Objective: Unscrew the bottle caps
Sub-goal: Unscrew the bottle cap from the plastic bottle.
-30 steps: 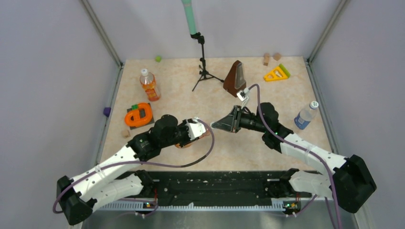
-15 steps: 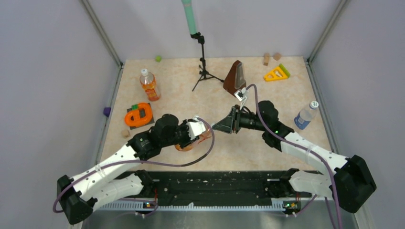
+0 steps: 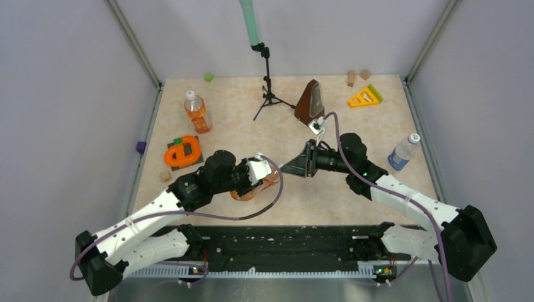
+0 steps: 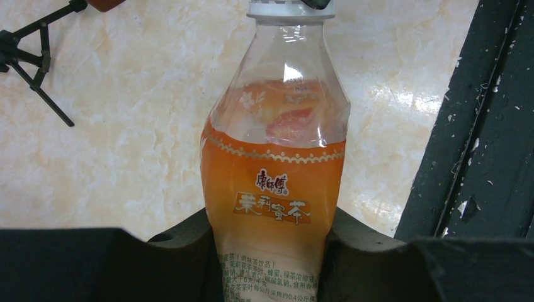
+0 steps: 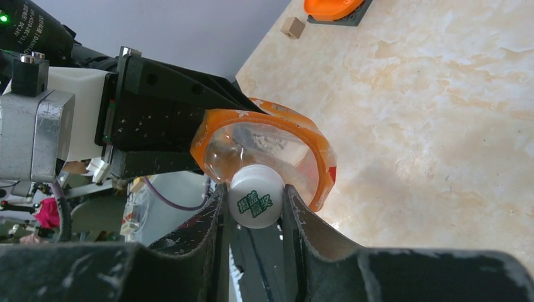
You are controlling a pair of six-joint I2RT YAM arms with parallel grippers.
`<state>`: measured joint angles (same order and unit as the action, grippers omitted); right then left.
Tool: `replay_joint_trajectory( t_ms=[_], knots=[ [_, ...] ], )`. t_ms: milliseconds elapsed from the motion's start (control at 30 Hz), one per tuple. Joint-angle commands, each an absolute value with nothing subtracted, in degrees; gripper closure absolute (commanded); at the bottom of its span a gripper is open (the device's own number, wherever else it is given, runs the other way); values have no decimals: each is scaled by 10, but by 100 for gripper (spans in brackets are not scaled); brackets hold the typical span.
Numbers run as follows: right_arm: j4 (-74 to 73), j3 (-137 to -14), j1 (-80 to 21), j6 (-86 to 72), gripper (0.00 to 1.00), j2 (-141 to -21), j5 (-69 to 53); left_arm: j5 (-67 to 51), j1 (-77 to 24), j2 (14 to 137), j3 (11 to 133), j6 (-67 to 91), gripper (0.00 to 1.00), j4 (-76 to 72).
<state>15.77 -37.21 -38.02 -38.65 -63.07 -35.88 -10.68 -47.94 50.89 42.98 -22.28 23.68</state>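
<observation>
My left gripper point(image 4: 271, 234) is shut on the lower body of a clear bottle point(image 4: 274, 182) with an orange label, held tilted above the table with its neck toward the right arm. Its white bottle cap point(image 5: 255, 200) sits pinched between the fingers of my right gripper point(image 5: 255, 211), which is shut on it. In the top view both grippers meet near the table's middle front point(image 3: 277, 175). A slim orange bottle point(image 3: 197, 113) stands at the back left with its cap point(image 3: 190, 95) on. A clear blue-labelled bottle point(image 3: 402, 153) stands at the right, capped point(image 3: 414, 137).
A brown metronome point(image 3: 310, 102) and a small black tripod point(image 3: 269, 94) stand behind the grippers. An orange toy on a dark base point(image 3: 183, 153) lies left. A yellow triangle point(image 3: 364, 97) and wooden blocks point(image 3: 351, 77) sit at the back right. A black rail point(image 3: 283, 242) runs along the near edge.
The right wrist has turned slightly about the cap and shifted a little left. The left arm and the bottle have barely moved.
</observation>
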Motion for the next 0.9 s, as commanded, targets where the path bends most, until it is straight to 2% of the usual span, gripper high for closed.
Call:
replay_joint_trajectory(
  t_ms=[0,167,567,867],
  knots=[
    [184,-381,-385,-382,99,-622,-372,-135,-483,494,456,-212,100,190],
    [207,-367,-387,-357,100,-614,-400,-161,-482,497,466,-186,100,193],
    [85,-369,-392,-140,100,-546,-432,-343,-481,575,534,-184,100,283],
    [139,-316,-392,-96,100,-511,-458,-401,-481,605,568,-193,100,315]
  ],
)
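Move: The plastic bottle's cap is already pinched at my right fingertips. The body in my left hand's grip lies about 8 cm to the right hand's left, 3 cm back and 5 cm lower. From my left hand, the cap is some 8 cm right, 3 cm ahead and 5 cm up. The brown metronome stands roughly 27 cm ahead of my right hand and 12 cm right, about 15 cm lower; the orange ring toy is some 13 cm ahead, 33 cm left, 20 cm below. I twist the pinched cap against the bottle, my wrists counter-rotating about the neck: the right rolls some 20 degrees counter-clockwise as seen facing the cap, my left turns the body about as far the other way. Meanwhile both hands draw back about 5 cm and drift right, rising slightly before sinking again. Both grips stay closed on cap and bottle. ##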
